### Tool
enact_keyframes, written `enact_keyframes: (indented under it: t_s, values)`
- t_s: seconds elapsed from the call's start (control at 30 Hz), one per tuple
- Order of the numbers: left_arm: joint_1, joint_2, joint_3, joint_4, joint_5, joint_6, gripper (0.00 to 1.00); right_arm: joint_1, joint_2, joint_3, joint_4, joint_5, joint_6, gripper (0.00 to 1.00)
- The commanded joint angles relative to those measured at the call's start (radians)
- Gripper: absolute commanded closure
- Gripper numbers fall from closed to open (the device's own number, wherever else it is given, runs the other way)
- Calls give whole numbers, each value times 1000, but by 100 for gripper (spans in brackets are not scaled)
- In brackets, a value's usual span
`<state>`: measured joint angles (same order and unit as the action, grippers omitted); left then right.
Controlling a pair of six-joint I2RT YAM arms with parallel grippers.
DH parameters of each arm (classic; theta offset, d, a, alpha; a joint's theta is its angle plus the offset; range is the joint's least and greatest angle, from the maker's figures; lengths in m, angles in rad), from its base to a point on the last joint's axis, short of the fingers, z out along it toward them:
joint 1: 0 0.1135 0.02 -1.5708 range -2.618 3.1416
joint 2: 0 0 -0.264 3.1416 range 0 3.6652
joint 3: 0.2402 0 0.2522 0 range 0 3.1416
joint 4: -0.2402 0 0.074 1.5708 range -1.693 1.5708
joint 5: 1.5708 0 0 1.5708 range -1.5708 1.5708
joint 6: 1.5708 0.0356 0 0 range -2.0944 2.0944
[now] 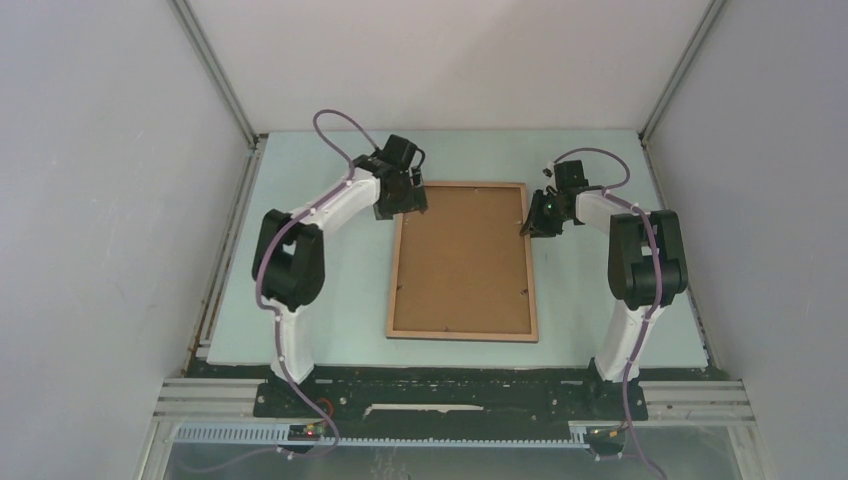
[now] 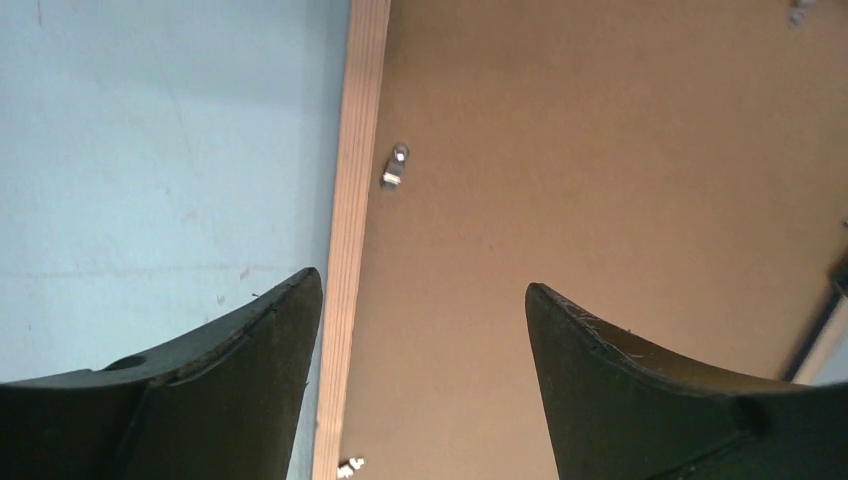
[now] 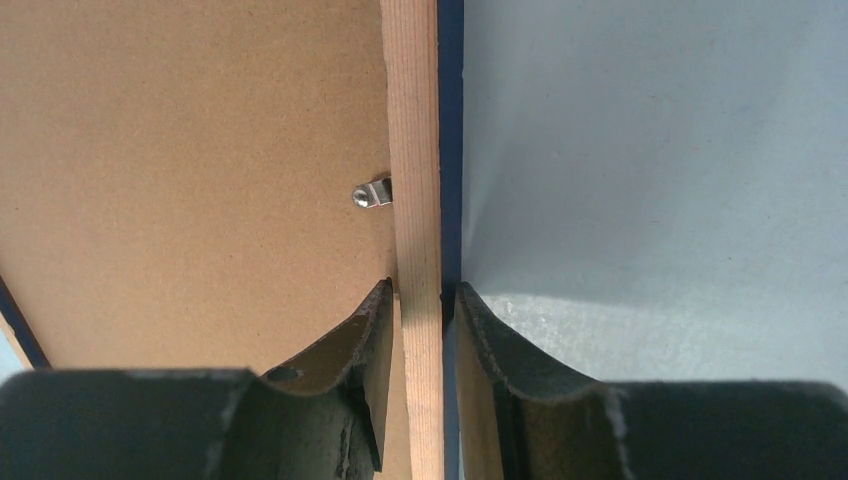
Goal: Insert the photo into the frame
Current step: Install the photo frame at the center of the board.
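The frame [image 1: 395, 270] lies flat in the middle of the table, wood-brown face up, with a plain brown backing board [image 1: 462, 255] filling it. The photo is hidden. My left gripper [image 1: 400, 205] hovers open over the frame's far left corner. In the left wrist view its fingers [image 2: 270, 350] stand wide either side of the left rail [image 2: 360, 150]. My right gripper [image 3: 425, 286] is narrowly open astride the right rail [image 3: 412, 120], one fingertip on the board side and the other against the navy outer edge, with a slim gap showing.
Small metal clips [image 2: 395, 165] [image 3: 372, 193] sit along the rails' inner edges on the backing board. The pale table [image 1: 330, 250] is bounded by white walls on the left, right and back. Both arm bases stand at the near edge.
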<state>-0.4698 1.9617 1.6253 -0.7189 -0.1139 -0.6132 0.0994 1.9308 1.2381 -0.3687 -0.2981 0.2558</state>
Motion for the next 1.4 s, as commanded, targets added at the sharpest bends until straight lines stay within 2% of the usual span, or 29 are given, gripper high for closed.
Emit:
enact_keyframes:
  t_s: [0.0, 0.23, 0.47, 0.8, 1.17, 1.37]
  values:
    - [-7, 95, 123, -106, -74, 47, 19, 5, 6, 31, 8, -42, 5, 65]
    - [-4, 182, 211, -127, -125, 97, 19, 0, 5, 26, 13, -50, 8, 66]
    - [8, 238, 237, -134, -101, 110, 30, 0, 4, 26, 13, -52, 8, 66]
    - [19, 269, 258, -123, -95, 112, 40, 0, 8, 26, 14, -53, 9, 66]
    - [33, 289, 273, -105, -86, 98, 43, 0, 11, 26, 19, -58, 10, 67]
    - [34, 300, 281, -111, -96, 91, 51, -3, 13, 28, 17, -62, 10, 67]
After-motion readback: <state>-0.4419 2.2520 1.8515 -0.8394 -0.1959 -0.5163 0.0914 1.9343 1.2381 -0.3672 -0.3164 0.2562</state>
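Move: The left hand hovers open beside the frame's left bar; the stretch it will straddle is about 3 cm ahead, 2 cm left and 8 cm below. The far-left clip is roughly 4 cm ahead, nearly straight in line and 8 cm down; the far bar's middle lies some 9 cm ahead and 9 cm to the right. From the right hand, closed on the right bar, that left-bar stretch is about 22 cm left and 3 cm ahead. The right hand keeps its pinch on the frame's right bar and stays put, while the left drops about 7 cm, fast at first and then easing, and edges some 3 cm forward and 2 cm left to bring its fingers astride the left bar beside the far-left clip. It rolls about 10 degrees, left side rising, its fingertips tip slightly back to point more steeply down, and the fingers narrow partway without a clear pinch. ##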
